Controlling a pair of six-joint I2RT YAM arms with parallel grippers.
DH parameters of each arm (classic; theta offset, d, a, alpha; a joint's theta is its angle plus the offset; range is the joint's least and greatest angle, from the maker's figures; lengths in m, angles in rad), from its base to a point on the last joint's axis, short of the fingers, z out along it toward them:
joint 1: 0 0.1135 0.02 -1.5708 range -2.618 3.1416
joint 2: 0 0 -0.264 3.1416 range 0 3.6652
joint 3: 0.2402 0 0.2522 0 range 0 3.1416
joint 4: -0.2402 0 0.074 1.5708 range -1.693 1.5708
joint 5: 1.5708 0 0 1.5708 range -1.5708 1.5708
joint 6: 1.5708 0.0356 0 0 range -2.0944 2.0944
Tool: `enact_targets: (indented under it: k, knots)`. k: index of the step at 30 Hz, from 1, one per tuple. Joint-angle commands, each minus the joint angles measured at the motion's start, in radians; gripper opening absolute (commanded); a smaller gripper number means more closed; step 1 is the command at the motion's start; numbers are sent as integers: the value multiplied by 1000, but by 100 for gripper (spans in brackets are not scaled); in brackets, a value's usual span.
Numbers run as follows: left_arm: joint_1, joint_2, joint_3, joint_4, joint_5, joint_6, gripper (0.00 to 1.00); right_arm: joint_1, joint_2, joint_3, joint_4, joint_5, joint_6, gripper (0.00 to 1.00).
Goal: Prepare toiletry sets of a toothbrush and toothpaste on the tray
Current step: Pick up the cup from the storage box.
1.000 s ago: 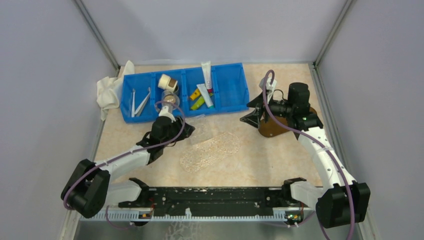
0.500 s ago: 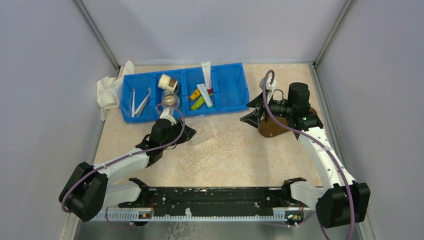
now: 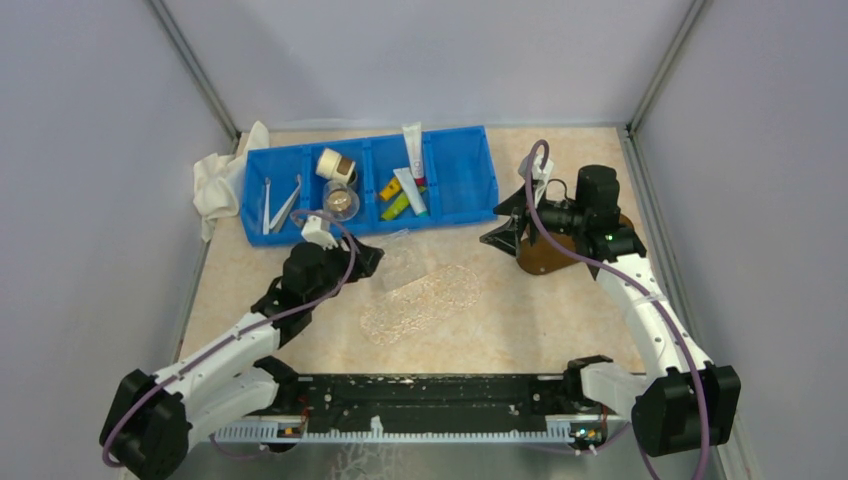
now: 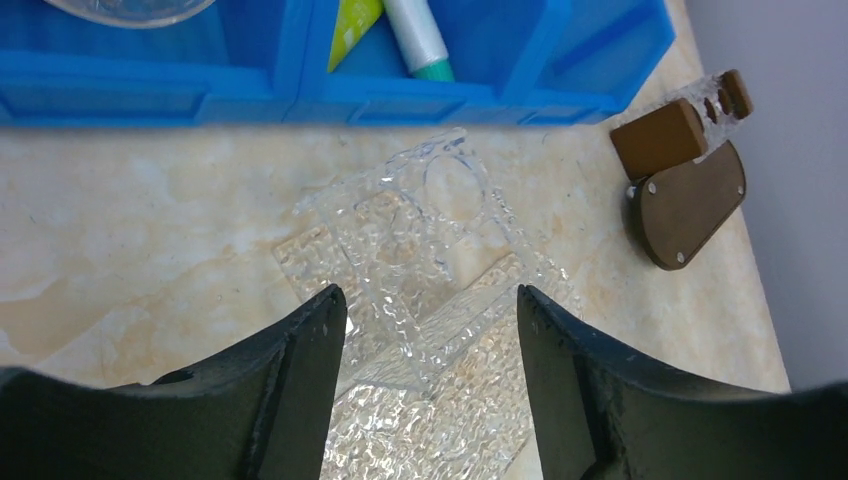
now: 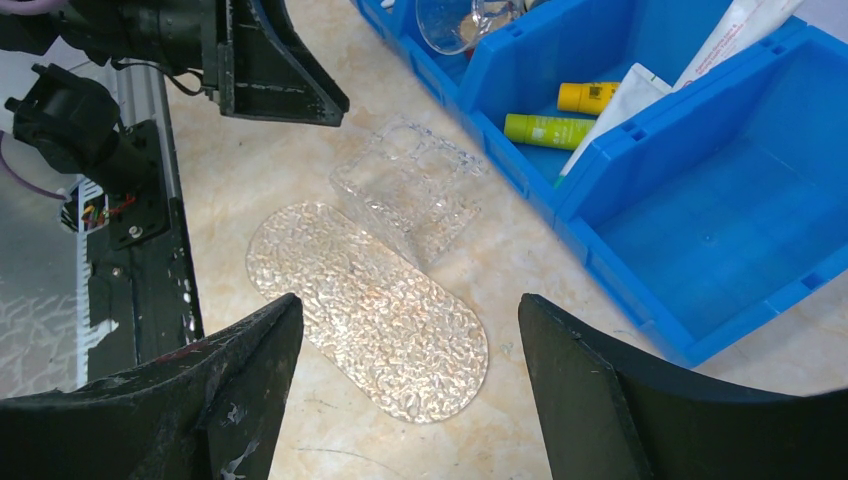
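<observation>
Thin white toothbrushes point(image 3: 276, 204) lie in the left compartment of the blue bin point(image 3: 462, 178). Toothpaste tubes share a middle compartment: a white one point(image 3: 412, 148), a white one with a green cap point(image 4: 415, 35), and yellow point(image 5: 590, 97) and green point(image 5: 549, 130) short ones. The clear dimpled oval tray point(image 3: 422, 300) lies flat on the table. My left gripper point(image 4: 428, 312) is open and empty over a clear textured holder point(image 4: 420, 225) at the tray's end. My right gripper point(image 5: 410, 310) hovers open and empty to the right of the tray point(image 5: 370, 305).
Round cups point(image 3: 338, 200) sit in the bin's second compartment. A white cloth point(image 3: 218, 180) lies at the bin's left end. A brown plate point(image 4: 690, 200) and brown block point(image 4: 660, 137) rest at the right, under the right arm. Grey walls enclose the table.
My left gripper's jaws stand wider than before, and the left arm has risen a little. The right arm has not moved.
</observation>
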Motion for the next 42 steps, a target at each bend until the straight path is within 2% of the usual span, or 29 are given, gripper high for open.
enact_targets:
  k: [1, 3, 6, 9, 11, 21, 28, 32, 42]
  knots:
    - [-4, -86, -23, 38, 49, 141, 73, -9, -34, 13, 23, -8, -16, 79]
    - [-4, -122, -38, 108, 93, 202, 76, -8, -35, 13, 22, -8, -17, 79]
    - [-3, -155, -44, 234, 149, 290, 88, -10, -35, 13, 22, -8, -18, 79]
    - [-3, -138, -24, 316, 159, 345, 97, -14, -36, 15, 21, -8, -19, 79]
    - [-3, -100, 2, 353, 150, 370, 99, -17, -37, 16, 18, -7, -18, 79]
    - [5, 122, 171, 397, 121, 451, 99, -22, -44, 16, 18, -11, -19, 79]
    - [42, 190, 249, 310, 64, 534, 99, -23, -43, 16, 20, -11, -19, 79]
    - [79, 195, 249, 268, 15, 533, 98, -22, -44, 14, 22, -12, -15, 79]
    - [253, 172, 147, 248, 31, 399, 92, -23, -43, 13, 22, -13, -14, 79]
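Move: The clear cup lies in the storage box about 23 cm ahead of the left gripper, 8 cm to its left and 9 cm below. The clear stand sits about 6 cm ahead and 6 cm right of that gripper. A beige jar lies some 9 cm beyond the cup and 2 cm left of it; the green-capped tube is about 3 cm beyond the cup and 16 cm right of it. From the right gripper the cup is about 24 cm ahead, 31 cm left. Lift the left gripper clear of the stand, fingers opening from about two-thirds to nearly full and tipping up through nearly 30 degrees. Once some 8 cm up, carry it forward about 9 cm towards the clear cup, still rising a little, then swing it left and start sinking, still short of the box and touching nothing, its left side rolling up. ##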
